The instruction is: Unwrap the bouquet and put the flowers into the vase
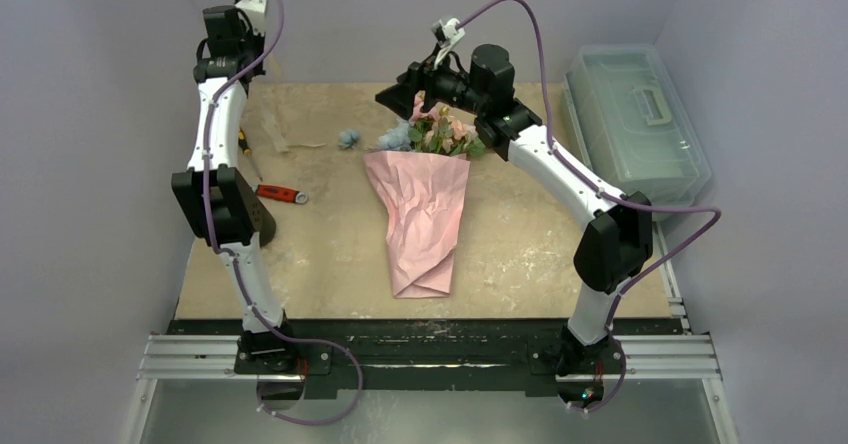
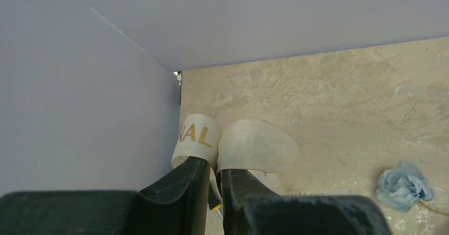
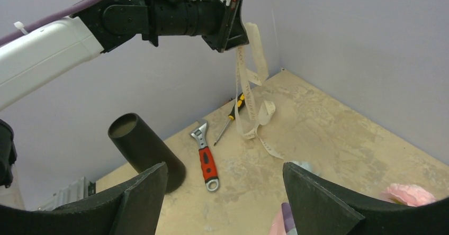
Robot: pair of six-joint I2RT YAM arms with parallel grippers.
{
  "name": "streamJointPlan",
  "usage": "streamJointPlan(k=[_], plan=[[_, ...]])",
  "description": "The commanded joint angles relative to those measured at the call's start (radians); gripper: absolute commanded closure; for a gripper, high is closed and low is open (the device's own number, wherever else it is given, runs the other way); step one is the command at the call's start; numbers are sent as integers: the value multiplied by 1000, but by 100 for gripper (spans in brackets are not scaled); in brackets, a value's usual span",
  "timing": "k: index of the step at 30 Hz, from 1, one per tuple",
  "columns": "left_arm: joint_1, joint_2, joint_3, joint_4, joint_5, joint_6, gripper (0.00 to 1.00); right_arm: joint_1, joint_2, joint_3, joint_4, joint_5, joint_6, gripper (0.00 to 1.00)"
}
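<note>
The bouquet (image 1: 425, 209) lies mid-table in pink crinkled paper, its flowers (image 1: 440, 129) at the far end. A loose pale-blue flower (image 1: 349, 138) (image 2: 405, 186) rests on the table beside it. My left gripper (image 3: 232, 23) (image 2: 218, 166) is raised at the back left, shut on the cream ribbon (image 3: 253, 102) (image 2: 254, 145), which hangs down to the table. My right gripper (image 3: 223, 167) (image 1: 392, 94) hovers open over the flower heads, holding nothing. The dark vase (image 3: 143, 147) (image 1: 266, 226) stands at the left, partly behind my left arm in the top view.
A red-handled wrench (image 3: 205, 155) (image 1: 280, 193) and a yellow-and-black screwdriver (image 3: 233, 116) (image 1: 247, 149) lie between the vase and the ribbon. A clear lidded plastic box (image 1: 635, 124) sits along the right edge. Walls close in the back and both sides.
</note>
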Motion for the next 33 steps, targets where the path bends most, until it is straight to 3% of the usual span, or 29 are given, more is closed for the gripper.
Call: streamJointPlan(k=[1,3,6,15,22,26,33], plan=[[9,16,26,-76,-34,47,81,-6,-54,2,5,-31,-13,16],[10,27,36,-103,-37,54,65,-7,-50,7,-7,-33,-19,16],[16,30,42,-127,-34,58,50,-10,-45,9,-24,-34,-25,16],[21,-15,57,-170,78,47,27,-20,-51,5,-98,-36,-71,16],[21,-111,9,-172,271,36,13,-48,-77,-3,-236,-38,-139,16],[4,-226,-146,-108,464,65,12,-84,-116,-51,-331,-52,-157,19],[-126,-378,-384,-91,669,178,11,-177,-205,-202,-495,-58,-228,19]])
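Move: The ribbon, still hanging from the left fingers, trails onto the table some 20 cm below them, about 2 cm back and 4 cm right. The screwdriver lies 6 cm back and 5 cm left of that hand, the wrench 19 cm back and 4 cm right, the loose blue flower 1 cm back and 18 cm right. From the right hand, the pink paper's middle is 9 cm back, 7 cm right and 28 cm below; the bouquet flowers are 18 cm ahead, 10 cm right. The ribbon is let go as the left hand sinks about 5 cm and opens its fingers wide; the hand then swings right about 12 cm and back, rising and turning some 30 degrees clockwise towards the pink paper. The right hand, empty and still open, eases down and to its right, about 8 cm each way, towards the paper and flowers, its fingers tipping down. ##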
